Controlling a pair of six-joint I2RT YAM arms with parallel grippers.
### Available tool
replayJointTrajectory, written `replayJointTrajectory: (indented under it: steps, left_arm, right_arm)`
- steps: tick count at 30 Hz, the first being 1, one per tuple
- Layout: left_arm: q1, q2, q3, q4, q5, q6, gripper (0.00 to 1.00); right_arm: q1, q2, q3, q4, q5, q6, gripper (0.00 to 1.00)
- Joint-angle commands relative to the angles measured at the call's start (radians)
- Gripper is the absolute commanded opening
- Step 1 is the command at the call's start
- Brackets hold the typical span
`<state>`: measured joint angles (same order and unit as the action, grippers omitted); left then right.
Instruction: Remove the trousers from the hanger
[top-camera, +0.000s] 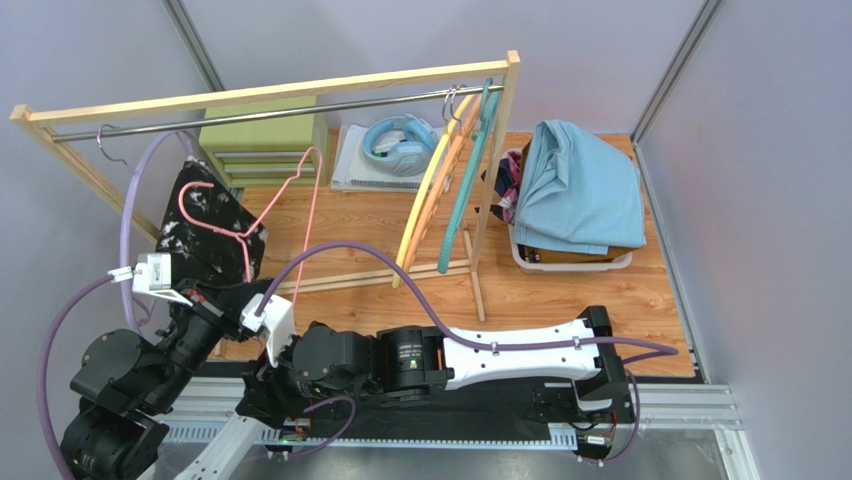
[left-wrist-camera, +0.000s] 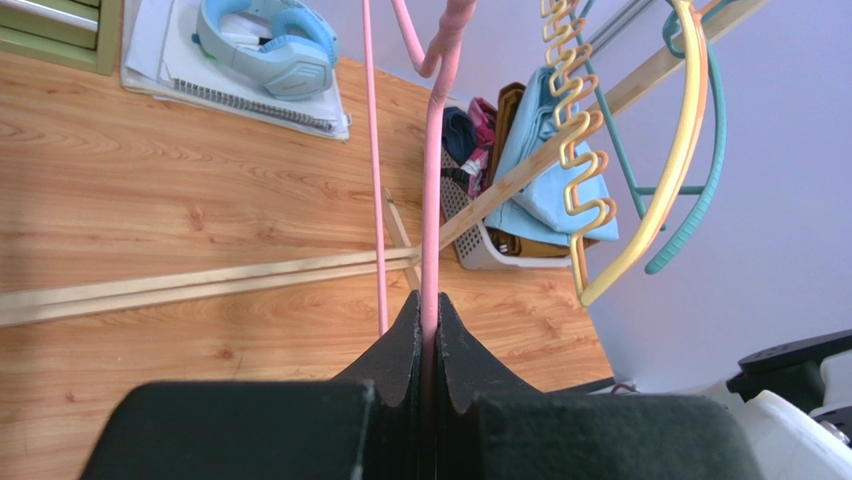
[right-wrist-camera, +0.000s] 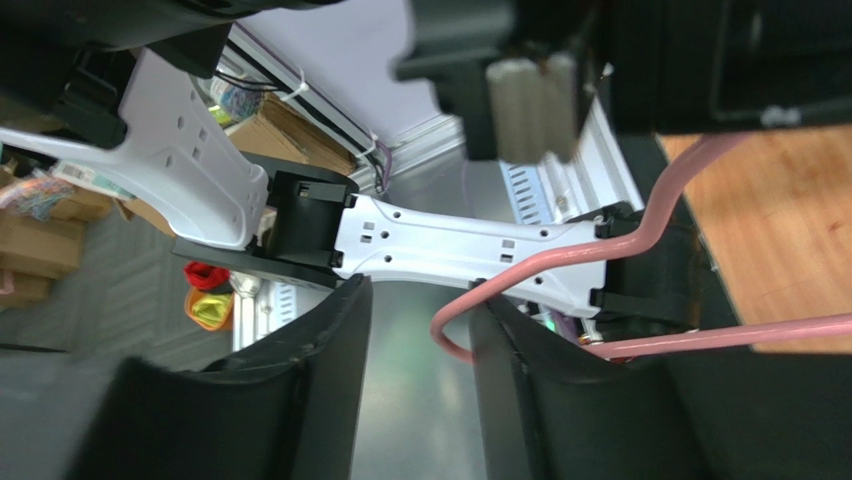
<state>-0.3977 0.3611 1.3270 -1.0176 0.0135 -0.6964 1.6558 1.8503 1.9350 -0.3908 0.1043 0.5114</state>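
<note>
Black trousers with white speckles (top-camera: 205, 225) hang on a purple hanger at the left, under the wooden rack. My left gripper (left-wrist-camera: 430, 308) is shut on one pink rod of another hanger (left-wrist-camera: 432, 200). In the right wrist view the hanger's bent corner (right-wrist-camera: 452, 335) lies between the fingers of my right gripper (right-wrist-camera: 420, 300), which stand apart, and the bend rests against the right finger (right-wrist-camera: 520, 350). Light blue trousers (top-camera: 585, 190) top a pile in the white basket (top-camera: 570, 264). Navy (left-wrist-camera: 458, 132), pink floral (left-wrist-camera: 484, 120) and brown (left-wrist-camera: 511, 105) ones show behind them.
A wooden clothes rack (top-camera: 270, 95) with a metal rail spans the back. Yellow (top-camera: 425, 205) and teal (top-camera: 465, 190) empty hangers hang at its right end. A green drawer box (top-camera: 262, 140) and blue headphones (top-camera: 400, 140) on a notebook sit behind the rack.
</note>
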Motion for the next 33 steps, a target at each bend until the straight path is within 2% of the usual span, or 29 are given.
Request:
replayJointTrajectory:
  steps: [1,2,3,5,7,10,11,12,14,17,22,27,33]
  left_arm:
    - [0.003,-0.002,-0.003,0.056,0.016,0.014,0.0]
    - [0.003,-0.005,-0.003,0.056,0.016,0.015,0.0]
    - [0.002,-0.005,-0.002,0.056,0.016,0.015,0.0]
    - [0.002,-0.007,0.001,0.056,0.017,0.02,0.0]
    - [0.002,-0.008,0.006,0.06,0.031,0.029,0.0]
    - [0.003,-0.017,0.011,0.062,0.061,0.067,0.24]
    - [0.003,-0.025,0.011,0.063,0.066,0.078,0.41]
    - [0.003,-0.037,0.009,0.07,0.066,0.102,0.49]
    - [0.002,-0.079,0.006,0.079,0.074,0.13,0.63]
    - [0.003,-0.132,0.02,0.099,0.075,0.178,0.75]
    - [0.003,-0.175,0.115,0.057,0.008,0.241,0.76]
    - [0.003,-0.189,0.201,-0.048,-0.098,0.278,0.74]
    - [0.003,-0.206,0.192,-0.102,-0.119,0.294,0.72]
  right_arm:
    - [0.001,0.001,0.035,0.053,0.038,0.052,0.27]
    - [0.001,-0.003,0.022,0.059,0.058,0.059,0.22]
    - [0.001,-0.008,0.004,0.061,0.063,0.079,0.1]
    - [0.001,-0.028,-0.019,0.085,0.064,0.102,0.01]
    - [0.001,-0.048,-0.06,0.11,0.067,0.148,0.0]
    - [0.001,-0.08,-0.091,0.13,0.09,0.191,0.0]
    - [0.001,-0.089,-0.097,0.129,0.107,0.199,0.0]
    - [0.001,-0.109,-0.105,0.129,0.116,0.206,0.0]
    - [-0.001,-0.126,-0.12,0.13,0.142,0.216,0.0]
    - [-0.014,-0.137,-0.119,0.127,0.141,0.199,0.0]
    - [-0.036,-0.134,-0.113,0.127,0.156,0.098,0.0]
    - [-0.048,-0.112,-0.065,0.118,0.164,-0.1,0.0]
    - [-0.067,-0.094,-0.01,0.086,0.189,-0.278,0.0]
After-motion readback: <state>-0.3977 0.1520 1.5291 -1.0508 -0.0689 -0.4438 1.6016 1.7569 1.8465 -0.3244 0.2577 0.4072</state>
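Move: The pink hanger's lower corner lies almost between the right hand's half-open fingers, about 1 cm ahead and 1 cm to the left, level with them. The left hand still holds the same hanger higher up its side; from this hand the corner is some 14 cm back, straight in line sideways, and 6 cm lower. The black-and-white trousers hang about 9 cm ahead, 10 cm left and 8 cm below the left hand, the purple hanger roughly 8 cm ahead and 18 cm left at its height. The pink hanger changes hands: the right fingers close and pinch its lower corner, and only then do the left fingers open wide and let go. The left hand backs off about 10 cm, also going left and up, its fingertips tipping up some 25 degrees, while the right keeps its grip and carries the hanger forward about 6 cm and slightly up, turning a little clockwise. ##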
